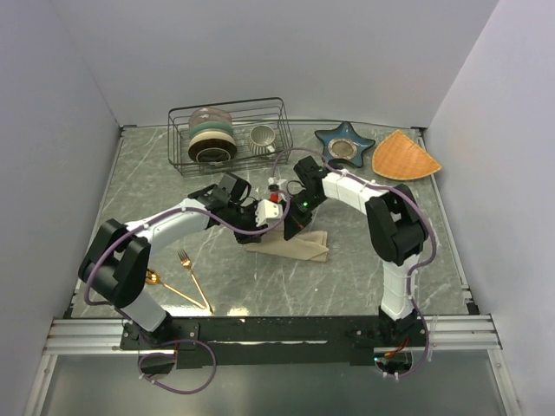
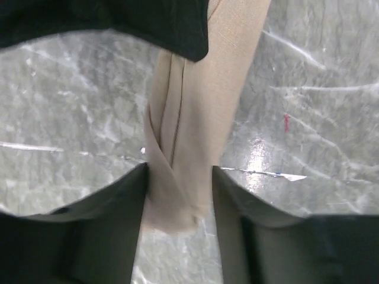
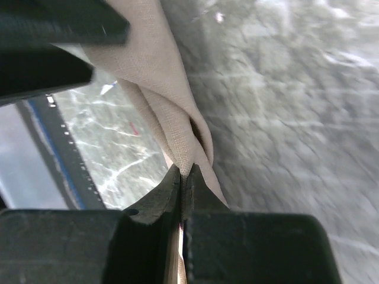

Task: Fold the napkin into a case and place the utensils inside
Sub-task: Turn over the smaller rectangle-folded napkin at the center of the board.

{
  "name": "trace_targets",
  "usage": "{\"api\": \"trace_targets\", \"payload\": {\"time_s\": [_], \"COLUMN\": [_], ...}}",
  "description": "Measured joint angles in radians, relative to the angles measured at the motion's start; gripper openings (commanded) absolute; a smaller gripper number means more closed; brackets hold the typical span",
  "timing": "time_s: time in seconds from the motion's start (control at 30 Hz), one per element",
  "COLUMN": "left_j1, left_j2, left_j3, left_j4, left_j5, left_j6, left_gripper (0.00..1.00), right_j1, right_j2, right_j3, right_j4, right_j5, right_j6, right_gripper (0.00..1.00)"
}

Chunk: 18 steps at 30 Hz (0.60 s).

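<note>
The beige napkin (image 1: 299,248) lies bunched mid-table, with one end lifted between both grippers. My right gripper (image 1: 291,222) is shut on a fold of it; in the right wrist view the jaws (image 3: 185,173) meet tightly on the napkin (image 3: 160,83). My left gripper (image 1: 265,217) sits just left of it. Its jaws (image 2: 180,174) stand open, with a hanging strip of napkin (image 2: 198,112) between the fingers and table showing below. The gold fork (image 1: 192,276) and gold spoon (image 1: 166,285) lie near the front left, apart from both grippers. No finished case shows.
A wire rack (image 1: 178,139) with stacked bowls and a ribbed cup (image 1: 263,137) stands at the back. A blue star-shaped dish (image 1: 344,144) and an orange woven mat (image 1: 404,156) lie at the back right. Walls close in both sides.
</note>
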State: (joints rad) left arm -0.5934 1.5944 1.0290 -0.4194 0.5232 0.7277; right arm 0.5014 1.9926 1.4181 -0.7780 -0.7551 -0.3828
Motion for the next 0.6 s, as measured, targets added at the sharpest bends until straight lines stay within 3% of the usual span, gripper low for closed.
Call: {"api": "trace_targets", "payload": {"time_s": [0.03,0.13,0.33,0.6], "left_j1": [0.006,0.037,0.139,0.321], "left_j2": [-0.004,-0.026,-0.142,-0.306], "left_j3": [0.004,0.028,0.085,0.055], "left_j4": [-0.008,-0.021,-0.058,-0.058], "left_j5": [0.004,0.028,0.105,0.142], "left_j6": [-0.014,-0.057,-0.167,-0.334], "left_gripper": [0.63,0.68,0.7,0.73], "right_j1": [0.0,0.0,0.005,0.074], "right_j2": [-0.011,-0.05,-0.132,-0.213], "right_j3": [-0.005,-0.018,-0.032,-0.138], "right_j4": [0.005,0.033,0.105,0.269], "right_j5": [0.016,0.076,0.211,0.443], "right_j6": [0.0,0.0,-0.011,-0.099], "right_gripper": [0.0,0.0,0.0,0.0]}}
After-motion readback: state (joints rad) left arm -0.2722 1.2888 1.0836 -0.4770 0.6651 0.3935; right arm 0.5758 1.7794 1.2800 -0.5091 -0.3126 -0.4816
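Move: The napkin, a folded strip still pinched near its middle by the right fingers, has its centre about 2 cm back of the right hand and 2 cm lower; clear board for it lies some 6 cm ahead, 2 cm right. From the left hand, whose half-open fingers straddle its left end, that centre is roughly 10 cm right, 3 cm back and 4 cm down, the fork about 15 cm left and 12 cm back. The right fingers keep their pinch on the napkin and draw it about 5 cm forward, slightly up and to the right, tilting some 30 degrees so the fingertips swing outwards. Meanwhile the left hand opens wider, comes clear of the napkin's left end and lifts steeply, then swings left as well, turning counter-clockwise. ##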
